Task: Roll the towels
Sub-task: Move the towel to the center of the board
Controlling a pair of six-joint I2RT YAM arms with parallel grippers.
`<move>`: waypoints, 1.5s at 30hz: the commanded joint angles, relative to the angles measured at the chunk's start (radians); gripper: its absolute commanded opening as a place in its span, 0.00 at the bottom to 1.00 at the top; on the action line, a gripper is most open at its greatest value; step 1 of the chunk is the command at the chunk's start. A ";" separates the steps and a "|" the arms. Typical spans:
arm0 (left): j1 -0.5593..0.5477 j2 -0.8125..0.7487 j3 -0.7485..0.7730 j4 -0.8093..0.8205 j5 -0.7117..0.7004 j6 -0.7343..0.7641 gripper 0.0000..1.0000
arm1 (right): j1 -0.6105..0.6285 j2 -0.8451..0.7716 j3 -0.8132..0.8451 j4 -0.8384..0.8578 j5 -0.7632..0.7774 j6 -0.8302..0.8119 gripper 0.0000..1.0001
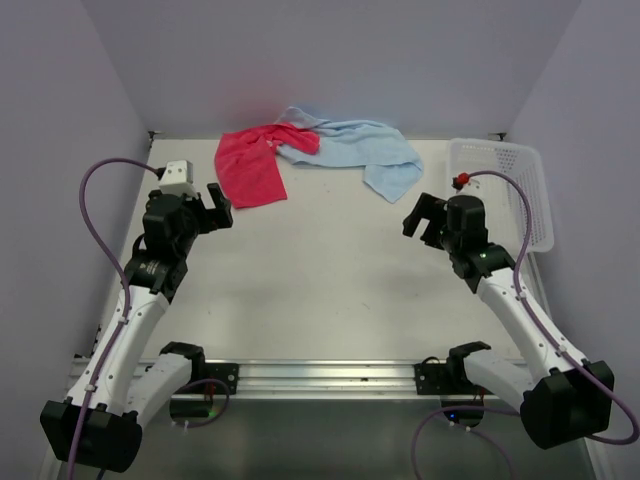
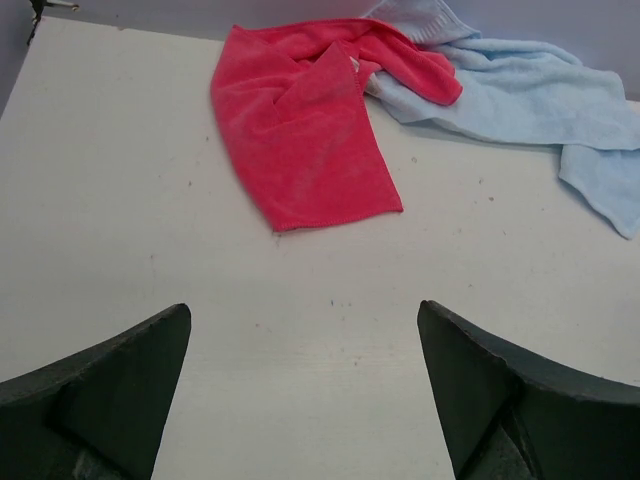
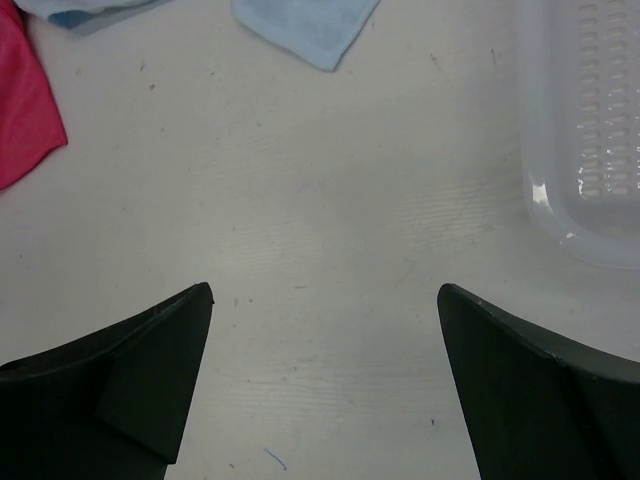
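Two towels lie crumpled at the far side of the table. The red-pink towel (image 1: 252, 165) (image 2: 300, 130) spreads to the left, and one of its folds overlaps the light blue towel (image 1: 365, 152) (image 2: 520, 90) on its right. A corner of the blue towel (image 3: 305, 25) and an edge of the red-pink towel (image 3: 25, 110) show in the right wrist view. My left gripper (image 1: 214, 208) (image 2: 303, 315) hovers open just short of the red-pink towel, holding nothing. My right gripper (image 1: 425, 220) (image 3: 325, 292) hangs open and empty below the blue towel's corner.
A white plastic mesh basket (image 1: 505, 185) (image 3: 585, 130) stands at the right edge of the table, beside my right gripper. Grey walls close off the back and both sides. A metal rail (image 1: 320, 375) carries the arm bases along the near edge.
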 commanded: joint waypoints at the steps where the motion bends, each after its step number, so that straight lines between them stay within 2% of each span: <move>1: -0.001 -0.005 0.002 0.041 0.013 -0.007 1.00 | 0.003 0.001 0.017 0.040 0.001 0.034 0.99; 6: -0.001 0.000 -0.001 0.043 0.031 -0.011 1.00 | 0.002 0.009 0.034 0.022 0.015 0.006 0.99; 9: -0.001 0.009 -0.001 0.045 0.033 -0.011 1.00 | 0.003 0.044 0.054 0.028 -0.051 -0.026 0.99; 11: -0.001 0.015 0.003 0.041 0.033 -0.013 1.00 | 0.002 0.069 0.058 0.072 -0.118 -0.038 0.99; 16: -0.002 0.020 0.002 0.040 0.022 -0.011 1.00 | 0.075 0.121 0.074 0.231 -0.133 -0.032 0.99; 19: -0.001 0.008 0.003 0.038 0.022 -0.011 1.00 | 0.150 0.242 0.184 0.213 -0.047 -0.099 0.99; 20: -0.002 0.004 0.000 0.038 0.026 -0.013 1.00 | 0.169 0.280 0.269 0.200 -0.027 -0.118 0.99; 21: -0.002 0.001 -0.001 0.041 0.031 -0.013 1.00 | 0.195 0.367 0.317 0.174 0.005 -0.147 0.99; 24: -0.004 -0.008 -0.004 0.045 0.039 -0.014 1.00 | 0.201 0.530 0.478 0.152 0.016 -0.141 0.99; 27: -0.011 -0.005 -0.003 0.043 0.033 -0.013 1.00 | 0.204 0.717 0.652 0.127 -0.033 -0.162 0.99; 30: -0.021 -0.006 -0.001 0.041 0.033 -0.011 1.00 | 0.207 0.860 0.840 0.088 -0.178 -0.152 0.98; 31: -0.027 -0.006 -0.001 0.037 0.026 -0.008 1.00 | 0.209 0.944 0.926 0.081 -0.265 -0.140 0.93; 35: -0.039 -0.009 0.005 0.029 0.010 -0.007 1.00 | 0.239 1.164 1.132 0.051 -0.378 -0.067 0.83; 39: -0.045 -0.017 0.005 0.031 0.010 -0.005 1.00 | 0.307 1.345 1.354 -0.035 -0.363 -0.063 0.82; 45: -0.057 -0.012 0.003 0.032 0.020 -0.002 1.00 | 0.337 1.494 1.442 -0.008 -0.347 0.015 0.72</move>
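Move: The near right corner of the red towel is what my right hand goes for: about 33 cm to its left, some 21 cm farther out and 17 cm below. The middle of the blue towel lies roughly 36 cm ahead of that hand and 12 cm left, while its near tip is only about 20 cm ahead and 4 cm left. From my left hand the red corner is some 20 cm ahead, 9 cm right and 24 cm below. I swing my right hand about 31 cm left and 20 cm forward to the near right corner of the red towel, rising a few centimetres on the way and then dropping steeply to end about 10 cm lower. I turn the hand some 35 degrees counter-clockwise and narrow the fingers from wide open to about three quarters, still above the table and off the cloth. ##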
